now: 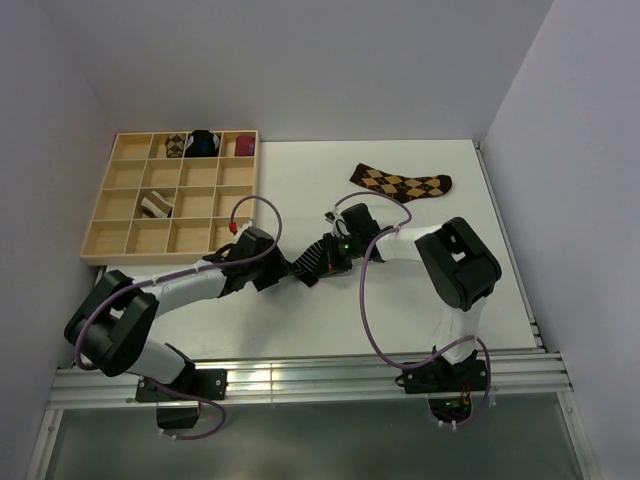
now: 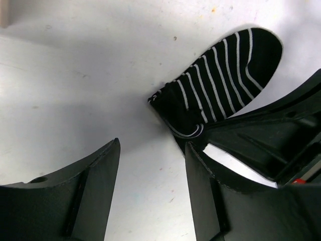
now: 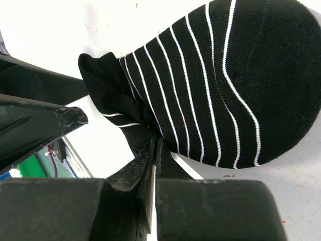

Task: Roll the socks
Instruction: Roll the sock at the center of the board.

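A short black sock with thin white stripes (image 1: 313, 259) lies partly folded on the white table between my two grippers. My right gripper (image 3: 155, 143) is shut, pinching the sock's (image 3: 225, 85) folded cuff edge at its tips. In the left wrist view my left gripper (image 2: 153, 145) stands open just short of the sock (image 2: 220, 75), with only bare table between its fingers. The right gripper's fingers (image 2: 261, 145) show beside it. A brown-and-tan argyle sock (image 1: 401, 183) lies flat at the back right. A rolled brown-and-cream striped sock (image 1: 155, 206) sits in a tray cell.
A wooden compartment tray (image 1: 120, 238) stands at the back left. Its back row holds an argyle bundle (image 1: 175, 146), a black-and-blue bundle (image 1: 205, 143) and a maroon bundle (image 1: 244, 146). Walls close in on three sides.
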{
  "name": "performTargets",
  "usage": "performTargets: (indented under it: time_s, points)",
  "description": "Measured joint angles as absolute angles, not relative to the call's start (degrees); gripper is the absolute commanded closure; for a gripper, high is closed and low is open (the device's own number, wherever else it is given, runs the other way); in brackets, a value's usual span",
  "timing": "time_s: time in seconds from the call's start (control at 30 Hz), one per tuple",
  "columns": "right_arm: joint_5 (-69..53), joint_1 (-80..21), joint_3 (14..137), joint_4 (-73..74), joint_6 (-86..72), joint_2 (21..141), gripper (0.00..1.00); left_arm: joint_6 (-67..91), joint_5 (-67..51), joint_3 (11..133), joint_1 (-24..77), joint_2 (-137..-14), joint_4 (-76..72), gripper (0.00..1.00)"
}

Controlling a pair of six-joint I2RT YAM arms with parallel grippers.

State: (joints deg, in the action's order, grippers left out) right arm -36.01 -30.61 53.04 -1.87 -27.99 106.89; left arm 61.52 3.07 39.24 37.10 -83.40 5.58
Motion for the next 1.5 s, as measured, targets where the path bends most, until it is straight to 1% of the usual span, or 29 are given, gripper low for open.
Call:
performTargets:
  time_s: [0.2, 0.37, 0.57, 0.77, 0.8, 0.87, 0.9, 0.93, 1.0, 1.03, 1.17, 1.3, 1.5]
  points:
    - [-36.0, -30.6, 53.0, -1.8, -27.9, 106.9, 1.00, 66.8, 2.6, 36.0, 37.1, -84.0, -1.3, 0.40]
    - [-36.0, -30.6, 53.0, -1.8, -27.7, 106.9, 1.00, 68.8, 2.9, 36.6, 37.1, -85.7, -2.7, 0.44]
    - [-36.0, -30.6, 53.0, -1.8, -27.6, 106.9, 1.00, 69.9, 2.9, 38.2, 37.1, -88.8, -3.0, 0.52]
    - [-36.0, -30.6, 53.0, -1.7, -27.6, 106.9, 1.00, 70.1, 2.8, 39.7, 37.1, -91.2, -3.6, 0.64]
    - [-36.0, -30.6, 53.0, -1.7, -27.6, 106.9, 1.00, 70.1, 2.8, 40.1, 37.1, -91.6, -3.6, 0.68]
    - [-35.9, -30.6, 53.0, -1.7, -27.5, 106.9, 0.98, 70.1, 3.0, 41.1, 37.2, -92.7, -3.2, 0.72]
    - [-35.8, -30.6, 53.0, -1.7, -27.5, 106.8, 0.96, 70.1, 3.1, 41.5, 37.4, -93.0, -2.9, 0.77]
    - [-35.7, -30.7, 53.0, -1.6, -27.4, 106.8, 0.91, 70.1, 3.3, 42.0, 37.5, -93.3, -2.2, 0.80]
    - [-34.9, -31.0, 53.0, -1.3, -27.0, 106.2, 0.83, 69.9, 4.0, 43.2, 37.9, -93.7, -0.7, 0.88]
    - [-34.4, -31.2, 52.9, -1.2, -26.7, 105.8, 0.77, 69.7, 4.5, 43.9, 38.1, -93.9, 0.4, 0.88]
    - [-27.8, -33.5, 50.3, -0.8, -24.2, 101.3, 0.69, 68.9, 6.9, 47.8, 39.4, -94.7, 6.4, 0.89]
    - [-20.4, -36.7, 46.0, -0.8, -22.3, 93.7, 0.66, 68.0, 8.6, 50.7, 40.5, -94.7, 12.1, 0.89]
    - [-9.3, -42.3, 40.4, -7.4, -17.9, 83.3, 0.61, 67.1, 9.5, 53.3, 40.9, -94.8, 17.0, 0.89]
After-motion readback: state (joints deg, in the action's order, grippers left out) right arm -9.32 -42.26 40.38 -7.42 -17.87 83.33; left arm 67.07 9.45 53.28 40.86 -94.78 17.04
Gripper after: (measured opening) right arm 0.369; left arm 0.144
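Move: The sock's rolled end, at the corner my left fingers will shut on, is about 3 cm to the right of my left hand, 2 cm ahead and 3 cm below. The sock's flat body is centred some 7 cm right and 4 cm ahead; the tray's near right corner is about 6 cm left and 3 cm ahead. My right hand still pinches the roll's near part; that same corner is roughly 4 cm to its left and 2 cm ahead, the flat body about 3 cm ahead. While my right fingers keep the roll pinned, I bring my open left hand about 4 cm right, forward and down onto the roll's free corner, closing as it arrives to pinch it, then ease about 1 cm back and up with the grip kept. My right fingers then open, back off a little and lift about 6 cm clear, tips swinging forward some 30 degrees. ##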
